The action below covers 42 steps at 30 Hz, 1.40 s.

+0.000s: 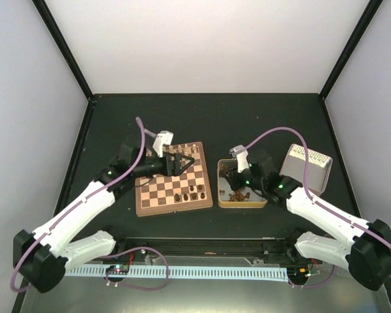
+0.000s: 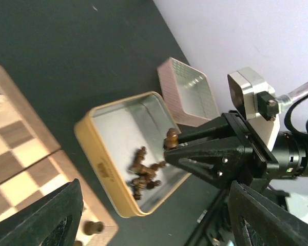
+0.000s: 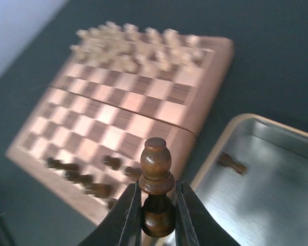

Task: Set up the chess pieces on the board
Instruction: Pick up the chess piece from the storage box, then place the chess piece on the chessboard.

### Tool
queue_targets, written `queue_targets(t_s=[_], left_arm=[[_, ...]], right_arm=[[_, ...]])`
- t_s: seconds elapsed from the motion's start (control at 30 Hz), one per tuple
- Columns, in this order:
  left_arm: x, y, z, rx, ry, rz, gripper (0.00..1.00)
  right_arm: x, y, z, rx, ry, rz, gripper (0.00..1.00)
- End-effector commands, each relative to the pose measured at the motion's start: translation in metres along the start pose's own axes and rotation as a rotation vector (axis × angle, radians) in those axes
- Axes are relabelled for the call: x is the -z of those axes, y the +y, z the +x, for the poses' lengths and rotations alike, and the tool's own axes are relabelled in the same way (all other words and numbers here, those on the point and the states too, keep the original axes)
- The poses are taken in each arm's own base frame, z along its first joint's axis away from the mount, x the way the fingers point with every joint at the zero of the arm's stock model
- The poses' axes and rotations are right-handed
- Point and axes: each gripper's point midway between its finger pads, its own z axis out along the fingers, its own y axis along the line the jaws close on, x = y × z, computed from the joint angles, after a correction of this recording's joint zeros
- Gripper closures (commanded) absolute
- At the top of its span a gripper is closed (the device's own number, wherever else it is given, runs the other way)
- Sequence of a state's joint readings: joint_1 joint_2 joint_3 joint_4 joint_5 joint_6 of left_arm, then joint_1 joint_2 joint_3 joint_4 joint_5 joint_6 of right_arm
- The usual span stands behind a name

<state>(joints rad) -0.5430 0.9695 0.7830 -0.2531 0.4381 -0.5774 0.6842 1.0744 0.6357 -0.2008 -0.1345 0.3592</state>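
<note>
The board [image 1: 158, 193] lies left of centre and also shows in the right wrist view [image 3: 108, 120]. Several dark brown chess pieces [image 1: 189, 193] stand on its near rows [image 3: 84, 177]. More dark pieces [image 2: 142, 173] lie heaped in the open gold-rimmed tin [image 2: 98, 154]. My right gripper [image 3: 156, 212] is shut on one dark brown pawn [image 3: 156, 171] and holds it upright above the tin's left edge [image 1: 233, 177]. My left gripper [image 1: 182, 164] hovers over the board's right half. Its fingers [image 2: 51, 220] are wide apart and empty.
Pale cream chessmen [image 3: 138, 43] fill the board's far rows [image 1: 182, 149]. The tin [image 1: 257, 202] sits just right of the board. Its shiny lid [image 1: 306, 168] lies tilted farther right. White walls edge the dark table.
</note>
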Motion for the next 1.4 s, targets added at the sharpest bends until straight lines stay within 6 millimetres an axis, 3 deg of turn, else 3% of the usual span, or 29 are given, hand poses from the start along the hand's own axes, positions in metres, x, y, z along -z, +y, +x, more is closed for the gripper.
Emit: queue_targets(t_s=[0.0,0.17,0.3,0.6,0.83,1.03,1.17,1.37], left_arm=[[-0.012,-0.036,0.005,0.029,0.163,0.185,0.22],[-0.025,-0.042,0.021,0.071,0.294,0.249,0.28],[-0.031,-0.043,0.035,0.092,0.367,0.281,0.37],[-0.036,-0.045,0.050,0.090,0.438,0.298,0.59],[-0.037,-0.044,0.051,0.079,0.443,0.274,0.79],[-0.039,-0.040,0.052,0.066,0.438,0.242,0.90],[-0.040,-0.028,0.049,0.059,0.403,0.159,0.92],[-0.026,0.022,0.042,0.063,0.291,-0.155,0.92]], right_arm=[[0.016,0.067,-0.027,0.177,-0.087,-0.322,0.86],[0.016,0.094,-0.019,0.273,-0.035,-0.402,0.86],[0.014,0.103,-0.016,0.317,-0.009,-0.408,0.86],[0.009,0.111,-0.012,0.351,0.039,-0.422,0.86],[0.010,0.113,-0.013,0.361,0.035,-0.425,0.86],[0.012,0.114,-0.012,0.367,0.032,-0.428,0.86],[0.008,0.105,-0.013,0.295,0.066,-0.364,0.73],[0.016,0.094,-0.009,0.179,0.016,-0.325,0.42]])
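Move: The dark chess piece, already pinched by the right hand, lies about 14 cm right of the open left hand, 2 cm ahead and 8 cm below. From the right hand, the left gripper is some 15 cm left, 1 cm back and 8 cm up; the storage box's middle is about 7 cm right, 1 cm back, 14 cm below. The chess board's middle lies roughly 5 cm left of the left hand, 2 cm ahead, 23 cm below. Left hand dips some 5 cm rightward, pinching the piece the right hand brings 8 cm leftward and releases. ##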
